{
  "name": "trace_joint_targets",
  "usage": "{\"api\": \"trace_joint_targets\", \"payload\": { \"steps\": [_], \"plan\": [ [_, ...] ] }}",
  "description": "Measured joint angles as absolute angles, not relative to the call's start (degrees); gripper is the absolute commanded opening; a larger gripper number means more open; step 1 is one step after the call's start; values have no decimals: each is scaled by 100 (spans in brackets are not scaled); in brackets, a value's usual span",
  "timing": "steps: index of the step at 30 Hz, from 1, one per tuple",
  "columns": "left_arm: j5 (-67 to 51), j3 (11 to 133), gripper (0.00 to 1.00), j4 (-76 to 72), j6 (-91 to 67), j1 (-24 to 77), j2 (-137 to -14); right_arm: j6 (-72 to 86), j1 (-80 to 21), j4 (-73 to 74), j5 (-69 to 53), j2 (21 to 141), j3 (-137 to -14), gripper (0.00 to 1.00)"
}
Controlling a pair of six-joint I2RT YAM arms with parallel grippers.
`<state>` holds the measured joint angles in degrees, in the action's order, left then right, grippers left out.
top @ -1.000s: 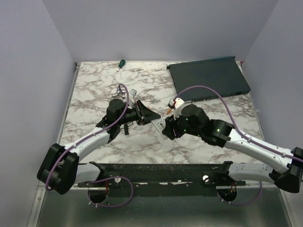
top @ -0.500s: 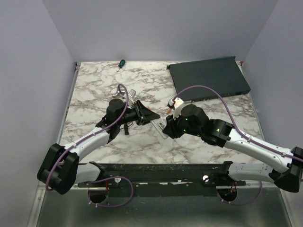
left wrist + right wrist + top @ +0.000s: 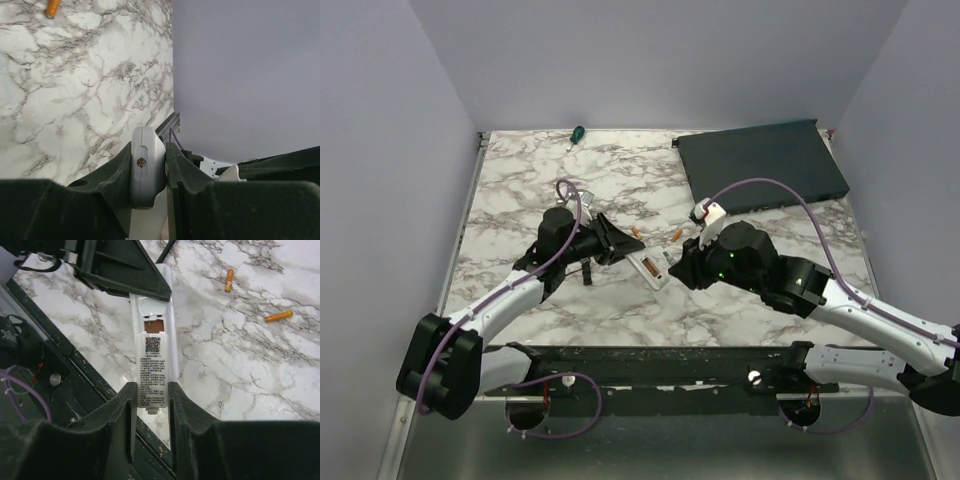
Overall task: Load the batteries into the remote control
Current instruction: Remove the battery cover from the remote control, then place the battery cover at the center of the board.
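The white remote control hangs between both grippers at mid-table. My left gripper is shut on one end of it; in the left wrist view that rounded end is clamped between the fingers. My right gripper is shut on the labelled battery cover, which is slid back and exposes a small opening in the remote. Two orange batteries lie on the marble just beyond the remote, seen as battery and battery in the right wrist view. One battery shows in the left wrist view.
A large dark flat box lies at the back right. A green-handled screwdriver rests at the back edge. The black mounting rail runs along the near edge, just below the held remote. Grey walls enclose the table.
My right gripper has closed on the battery cover. The two grippers have drawn apart, the left one going left, so more of the remote and both batteries now show.
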<state>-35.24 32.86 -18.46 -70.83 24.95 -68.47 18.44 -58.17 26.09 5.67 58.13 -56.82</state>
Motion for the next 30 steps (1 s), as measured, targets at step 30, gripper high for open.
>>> {"api": "trace_joint_targets", "payload": {
  "steps": [30],
  "plan": [
    [-3050, 3607, 0, 696, -5546, 937, -5124, 2847, -5817, 2554, 1339, 8661, -4971, 55]
  ]
}}
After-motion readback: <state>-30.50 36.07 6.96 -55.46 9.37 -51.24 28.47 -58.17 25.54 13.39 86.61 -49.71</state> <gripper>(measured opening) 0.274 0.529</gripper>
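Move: The clear patch of table meant for the battery cover, which the right hand already pinches, lies almost straight below that hand, some 22 cm down, 1 cm ahead and 2 cm right. The remote control's middle is about 8 cm left, 3 cm ahead and 7 cm lower; one orange battery is roughly 26 cm ahead, 4 cm right on the table. From the left hand, the remote's middle is 4 cm right, 3 cm back, 3 cm lower; the hammer is about 13 cm left, 13 cm ahead, 18 cm below. The battery cover, already off the remote and held by its end, is carried down to the bare table by the right hand, about 20 cm, the fingers tipping some 30 degrees steeper and opening near the bottom to let go. Meanwhile the left hand keeps its grip on the remote control and draws it 10 cm left towards the hammer, turning about 15 degrees counter-clockwise, then holds. ##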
